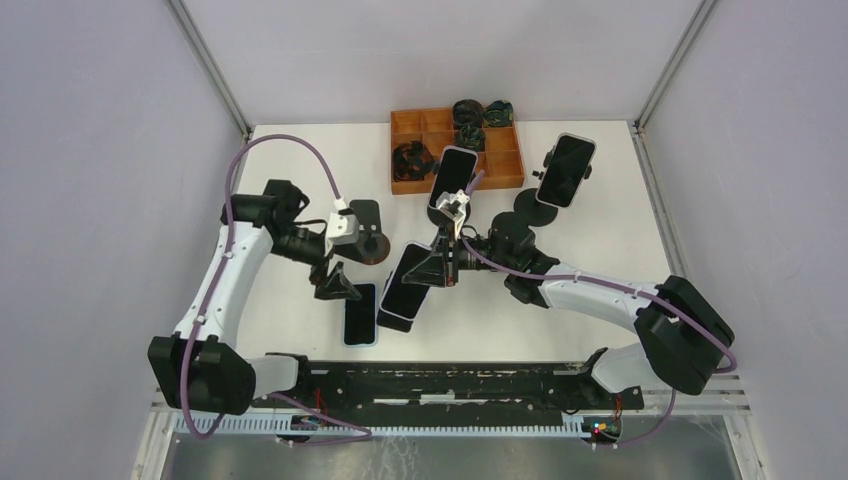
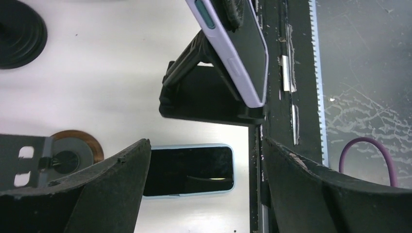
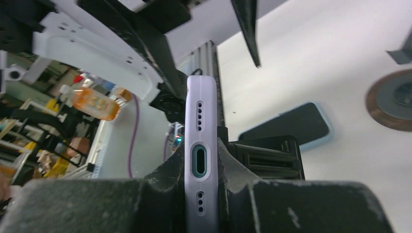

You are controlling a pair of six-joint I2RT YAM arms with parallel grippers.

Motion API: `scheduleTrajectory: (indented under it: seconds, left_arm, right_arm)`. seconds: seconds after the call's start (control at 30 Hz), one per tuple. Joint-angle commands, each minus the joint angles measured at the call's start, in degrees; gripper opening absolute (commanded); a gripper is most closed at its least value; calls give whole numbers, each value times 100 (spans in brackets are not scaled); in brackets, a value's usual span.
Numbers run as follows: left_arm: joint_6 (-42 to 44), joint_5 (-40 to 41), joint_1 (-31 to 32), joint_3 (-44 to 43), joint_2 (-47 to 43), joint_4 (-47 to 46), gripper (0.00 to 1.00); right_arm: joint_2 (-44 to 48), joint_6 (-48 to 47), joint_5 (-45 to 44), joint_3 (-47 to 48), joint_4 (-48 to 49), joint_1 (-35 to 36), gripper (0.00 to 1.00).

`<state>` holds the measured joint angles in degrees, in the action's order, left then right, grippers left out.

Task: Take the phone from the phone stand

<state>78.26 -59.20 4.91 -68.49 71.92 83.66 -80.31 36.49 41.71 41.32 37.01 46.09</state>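
A phone in a lilac case leans on a black folding stand near the table's middle front. My right gripper is shut on the phone's port end. The right wrist view shows its port edge pinched between both fingers, with the stand just behind. In the left wrist view the phone still lies against the stand, its lower end at the stand's lip. My left gripper is open and empty, hovering just left of the stand.
A phone in a blue case lies flat on the table below the left gripper. Two more phones stand on holders at the back. An orange tray holds small dark items. A round black base sits by the left arm.
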Motion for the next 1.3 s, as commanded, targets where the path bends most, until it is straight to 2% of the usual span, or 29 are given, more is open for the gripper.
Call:
scheduleTrajectory:
  seconds: [0.0, 0.57, 0.87, 0.97, 1.27]
  left_arm:
    - [512, -301, 224, 125, -222, 26, 89]
    - [538, -601, 769, 397, -536, 27, 81]
    - [497, -977, 941, 180, -450, 28, 71]
    - [505, -980, 951, 114, -417, 28, 64]
    - [487, -951, 951, 41, -316, 28, 32]
  right_arm:
    - [97, 740, 749, 397, 1627, 123, 0]
    - [-459, 1490, 1146, 868, 2724, 444, 0]
    - [-453, 1457, 1103, 918, 2758, 502, 0]
    - [-539, 1487, 1080, 1012, 2784, 547, 0]
    - [-474, 1351, 829, 979, 2518, 580, 0]
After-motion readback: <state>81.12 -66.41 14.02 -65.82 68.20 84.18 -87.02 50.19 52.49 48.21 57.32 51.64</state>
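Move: The folding leg of the lifted black stand is about 8 cm to the right of my open left fingers, 6 cm lower and 1 cm back; its lilac phone is 11 cm right, 1 cm lower, level fore and aft. The flat phone lies 20 cm below, 1 cm ahead, no sideways offset; the brown stand is 15 cm ahead, 3 cm right, 15 cm lower. From my right hand, the leg is 6 cm left, 7 cm down, 1 cm back. My left hand starts closing its fingers around the leg behind the lilac phone, going about 4 cm back and 4 cm right, turning slightly clockwise and finally rising a little. Keeping its pinch on the phone, my right hand brings phone and stand up some 7 cm, back 5 to 6 cm and left 3 cm towards those fingers, turning counter-clockwise and tipping its fingertips up. ##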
